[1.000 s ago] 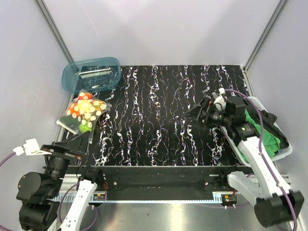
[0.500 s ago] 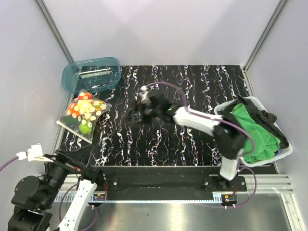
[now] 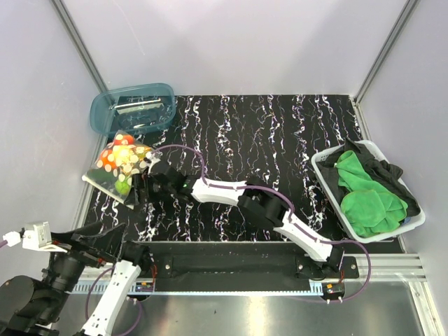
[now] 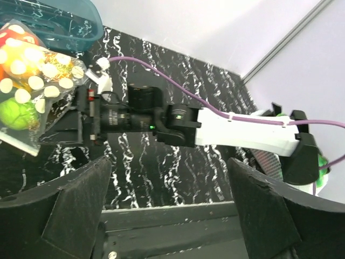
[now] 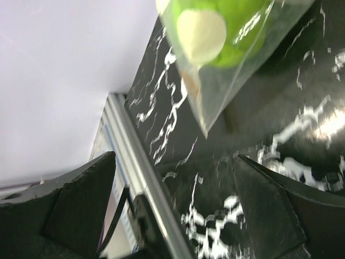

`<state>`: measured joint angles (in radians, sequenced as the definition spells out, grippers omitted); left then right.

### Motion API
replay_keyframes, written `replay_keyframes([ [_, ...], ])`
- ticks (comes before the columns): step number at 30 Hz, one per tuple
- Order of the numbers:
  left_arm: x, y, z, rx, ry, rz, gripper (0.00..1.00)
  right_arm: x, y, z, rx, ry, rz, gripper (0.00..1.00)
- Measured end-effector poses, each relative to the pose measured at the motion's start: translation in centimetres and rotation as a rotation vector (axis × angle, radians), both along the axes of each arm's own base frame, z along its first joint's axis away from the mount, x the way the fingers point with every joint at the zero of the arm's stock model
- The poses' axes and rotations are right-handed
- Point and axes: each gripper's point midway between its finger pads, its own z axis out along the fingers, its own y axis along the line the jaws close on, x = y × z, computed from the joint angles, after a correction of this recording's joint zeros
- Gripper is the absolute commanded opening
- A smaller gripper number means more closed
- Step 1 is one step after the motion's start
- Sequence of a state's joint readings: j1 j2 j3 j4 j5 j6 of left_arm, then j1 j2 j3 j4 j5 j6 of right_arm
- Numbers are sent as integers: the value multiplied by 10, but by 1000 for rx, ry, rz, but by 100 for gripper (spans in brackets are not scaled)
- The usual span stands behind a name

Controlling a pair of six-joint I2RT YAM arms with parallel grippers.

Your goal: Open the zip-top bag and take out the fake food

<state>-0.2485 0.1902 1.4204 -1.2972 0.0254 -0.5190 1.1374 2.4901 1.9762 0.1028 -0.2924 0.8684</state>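
Note:
The zip-top bag [image 3: 120, 168] lies at the table's left edge, a clear pouch with pale dots. Inside it shows the fake food [image 3: 117, 157]: orange, red and yellow pieces and a lime green one [image 4: 15, 113]. My right arm stretches across the table, and my right gripper [image 3: 142, 187] stands open at the bag's near right corner. In the right wrist view the bag's corner [image 5: 207, 116] hangs just ahead of the open right gripper [image 5: 172, 216], with the green piece [image 5: 237, 21] above. My left gripper [image 4: 170, 210] is open and empty, drawn back near the table's front left corner [image 3: 94, 236].
A blue translucent tub [image 3: 133, 108] stands behind the bag at the back left. A white basket [image 3: 329, 183] with green cloth [image 3: 371, 203] sits at the right edge. An aluminium rail [image 5: 135, 162] runs along the table's left side, close to the right gripper.
My right arm has swept from the right side across the table to the bag at the left. My left arm has drawn back toward the near edge.

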Motion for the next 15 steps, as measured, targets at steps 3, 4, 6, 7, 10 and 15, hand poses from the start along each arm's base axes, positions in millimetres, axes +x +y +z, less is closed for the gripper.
replay_keyframes([
  [3,-2,0,-2,36,7,-11,90,4,15,-13,-2,0,-19,96],
  [4,-3,0,-3,44,10,-14,90,6,18,-19,-10,4,-30,95],
  [6,-6,1,-6,61,18,-21,89,9,24,-30,-27,15,-40,94],
  [7,-7,1,-7,66,19,-23,88,10,29,-31,-21,23,-40,93],
  [10,-8,1,-8,80,19,-31,88,14,34,-31,-32,36,-49,85],
  [15,-9,1,-7,90,12,-36,88,9,35,-42,-59,143,-58,64],
])
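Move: The bag's near right corner lies about 4 cm to the right hand's left, level fore-and-aft and 5 cm below. The green food inside is about 6 cm ahead and 7 cm left of the hand, the bag's middle 13 cm ahead and 8 cm left; the teal bin stands some 35 cm ahead and 9 cm left. From the left hand, that corner is about 19 cm ahead, 6 cm left and 32 cm below. The right hand sinks and reaches left, about 4 cm each, bringing its partly closing fingers around the bag's corner. ##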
